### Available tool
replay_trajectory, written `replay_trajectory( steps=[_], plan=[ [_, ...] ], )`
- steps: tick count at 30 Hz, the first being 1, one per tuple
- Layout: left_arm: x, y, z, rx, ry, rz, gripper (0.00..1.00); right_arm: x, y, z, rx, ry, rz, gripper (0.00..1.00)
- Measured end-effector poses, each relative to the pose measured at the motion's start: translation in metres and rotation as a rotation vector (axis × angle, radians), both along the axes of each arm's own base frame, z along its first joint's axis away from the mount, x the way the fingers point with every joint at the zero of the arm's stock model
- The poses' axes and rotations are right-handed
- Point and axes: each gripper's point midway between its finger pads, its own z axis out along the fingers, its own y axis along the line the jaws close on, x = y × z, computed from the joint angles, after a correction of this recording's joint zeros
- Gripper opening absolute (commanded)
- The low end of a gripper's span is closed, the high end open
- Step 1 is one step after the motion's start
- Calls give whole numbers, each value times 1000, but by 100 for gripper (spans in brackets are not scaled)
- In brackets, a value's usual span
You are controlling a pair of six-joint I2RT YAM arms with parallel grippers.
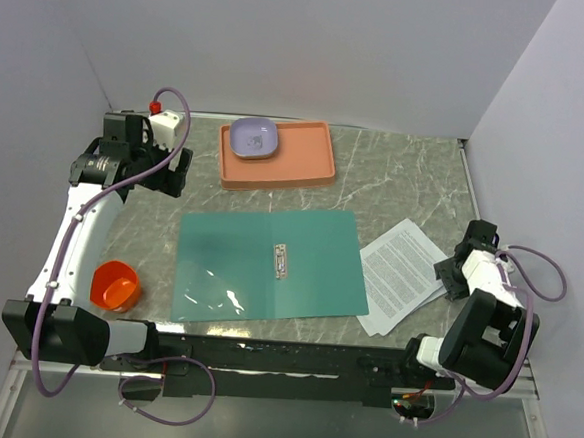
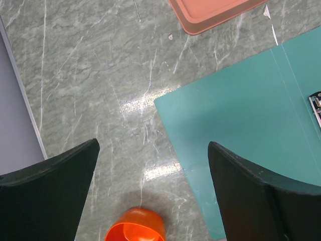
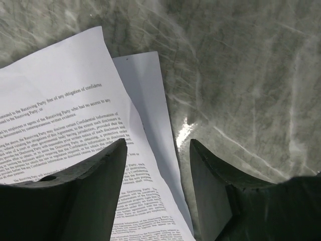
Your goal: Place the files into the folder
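The teal folder (image 1: 269, 268) lies open and flat in the middle of the table, its metal fastener (image 1: 282, 259) along the spine. The files (image 1: 400, 275), white sheets of dense print, lie fanned just right of it. My right gripper (image 1: 456, 265) hovers low over their right edge, open. In the right wrist view the top sheet (image 3: 60, 100) overlaps a second sheet (image 3: 145, 85), and their edges run between the spread fingers of that gripper (image 3: 158, 145). My left gripper (image 1: 170, 175) stands wide open and empty at the far left, above bare table beside the folder's corner (image 2: 241, 115).
An orange-pink tray (image 1: 301, 160) with a purple bowl (image 1: 253, 138) stands at the back. An orange cup (image 1: 115, 287) sits near the front left, also at the bottom of the left wrist view (image 2: 135, 226). White walls close in three sides.
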Motion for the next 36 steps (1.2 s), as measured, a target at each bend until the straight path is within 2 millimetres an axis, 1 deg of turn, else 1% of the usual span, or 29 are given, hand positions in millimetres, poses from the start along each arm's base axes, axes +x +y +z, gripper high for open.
replay_trajectory(
  steps=[7, 10, 13, 14, 16, 17, 19, 20, 22, 25, 29, 34, 36],
  plan=[
    [-2, 0, -1, 0, 8, 0, 96, 5, 3, -10, 28, -20, 5, 54],
    [-2, 0, -2, 0, 9, 0, 96, 7, 6, -14, 40, -33, 4, 49],
    [-2, 0, -2, 0, 11, 0, 96, 9, 7, -16, 47, -45, 3, 40],
    [-2, 0, -2, 0, 11, -1, 96, 9, 7, -17, 48, -48, 1, 32],
    [-2, -1, -2, -5, 13, -6, 96, 9, 8, -17, 49, -52, -2, 24],
    [-3, -2, -2, -9, 13, -10, 96, 10, 8, -17, 49, -56, -5, 17],
    [-3, -3, -3, -14, 15, -15, 96, 10, 8, -15, 45, -68, -7, 11],
    [-4, -4, -3, -16, 17, -18, 96, 10, 7, -13, 41, -76, -7, 6],
    [-5, -5, -4, -20, 19, -22, 96, 12, 7, -5, 28, -112, -9, 0],
    [-6, -7, -6, -27, 24, -30, 96, 18, 6, 13, 5, -186, -11, 0],
    [-10, -7, -12, -28, 41, -31, 96, 25, 8, 41, -11, -292, -5, 0],
    [-12, -7, -12, -29, 38, -32, 96, 46, 15, 84, 5, -434, 41, 0],
    [-14, -7, -11, -29, 35, -32, 96, 55, 23, 107, 8, -504, 79, 0]
  ],
)
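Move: The files, a stack of loose sheets, lie almost flat under the right hand's fingertips, which straddle the right long edge; the middle is about 14 cm to the left, level fore and aft, and 2 cm below. The open folder's middle is some 47 cm left, also level fore and aft, with its near side edge over the sheets' left side. The orange tray sits about 48 cm left and 32 cm ahead. From the left hand, the files are roughly 57 cm right, 12 cm back and 24 cm below. The right hand sinks a last 2 cm or so to the table, easing slightly forward, and its half-open fingers shut on the right long edge of the files near the far corner, pinching it. With the fingers closed it then reverses and lifts quickly by about 12 cm, drawing forward some 4 cm as it goes and tilting about 30 degrees so that the fingertips swing outward, away from the base, with the paper kept in the pinch. ##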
